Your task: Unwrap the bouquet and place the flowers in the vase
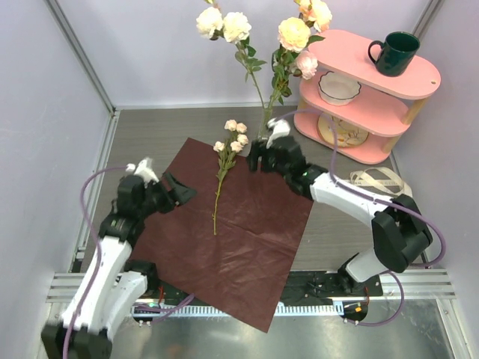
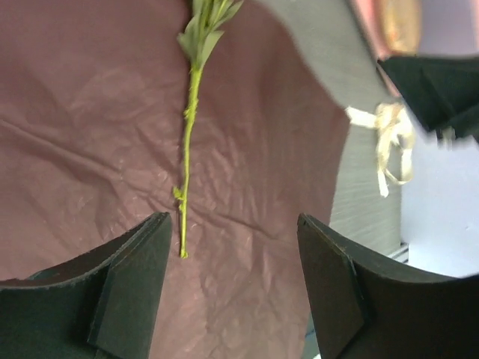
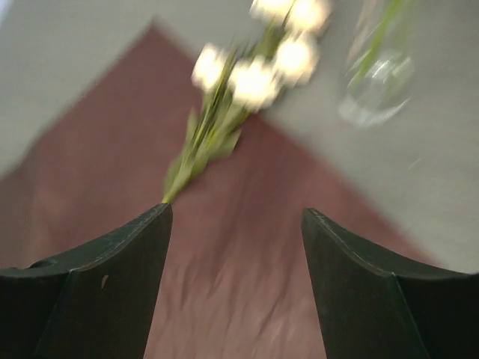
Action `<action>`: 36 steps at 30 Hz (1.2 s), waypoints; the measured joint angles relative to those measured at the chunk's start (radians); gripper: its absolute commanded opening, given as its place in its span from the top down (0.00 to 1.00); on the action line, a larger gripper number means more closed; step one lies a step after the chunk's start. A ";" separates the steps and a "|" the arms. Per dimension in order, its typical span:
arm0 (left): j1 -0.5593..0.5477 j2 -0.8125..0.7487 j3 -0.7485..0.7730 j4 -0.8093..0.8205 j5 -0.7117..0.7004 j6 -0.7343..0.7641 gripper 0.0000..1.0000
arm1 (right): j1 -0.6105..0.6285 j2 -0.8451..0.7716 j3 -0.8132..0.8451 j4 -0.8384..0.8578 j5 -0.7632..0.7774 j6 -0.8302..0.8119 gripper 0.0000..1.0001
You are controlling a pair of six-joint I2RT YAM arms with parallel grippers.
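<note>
The maroon wrapping paper (image 1: 239,224) lies spread flat on the table. One stem of small cream roses (image 1: 227,161) rests on it, heads toward the back. Several taller roses (image 1: 293,34) stand in the clear glass vase (image 3: 378,78), which in the top view is mostly hidden behind my right gripper. My right gripper (image 1: 259,158) is open and empty just right of the lying roses (image 3: 251,67), with the paper beneath it. My left gripper (image 1: 182,193) is open and empty over the paper's left edge, and the lower stem end (image 2: 185,172) lies just ahead of its left finger.
A pink three-tier shelf (image 1: 374,82) stands at the back right with a dark green mug (image 1: 394,52) on top and a white bowl (image 1: 338,87) below. The beige ribbon (image 1: 378,179) lies on the table right of the paper. Walls close in on the left and the back.
</note>
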 measured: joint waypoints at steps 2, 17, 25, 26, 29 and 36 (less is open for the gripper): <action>0.000 0.179 0.052 -0.008 0.035 0.032 0.37 | 0.079 0.000 -0.050 -0.064 -0.038 0.021 0.24; -0.112 1.117 0.597 -0.172 0.021 0.366 0.51 | 0.298 -0.227 -0.299 -0.224 -0.118 0.139 0.22; -0.304 1.318 0.811 -0.262 -0.190 0.410 0.51 | 0.298 -0.283 -0.312 -0.235 -0.086 0.151 0.22; -0.314 1.336 0.818 -0.267 -0.217 0.413 0.51 | 0.298 -0.295 -0.316 -0.238 -0.080 0.153 0.22; -0.332 1.370 0.817 -0.291 -0.271 0.415 0.57 | 0.298 -0.338 -0.333 -0.243 -0.063 0.153 0.21; -0.341 1.368 0.810 -0.298 -0.327 0.430 0.85 | 0.298 -0.360 -0.345 -0.246 -0.037 0.153 0.21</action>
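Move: The last flower's stem lies on the spread wrapping sheet, about 11 cm ahead of the left hand, 8 cm to its right and 17 cm below. Its blooms are some 27 cm ahead of that hand and 13 cm right; the vase, already holding flowers, stands about 26 cm ahead and 21 cm right, its middle some 8 cm lower. From the right hand, the stem is about 12 cm left, 4 cm back and 19 cm below. The flower stem is pinched just below its leaves by the left fingers, closing from wide open after that hand sinks about 17 cm while reaching forward and right, its wrist tipping down, rolling left side up and turning clockwise. The empty right hand draws some 18 cm back, away from the vase, dipping and then partly rising, fingers open. ##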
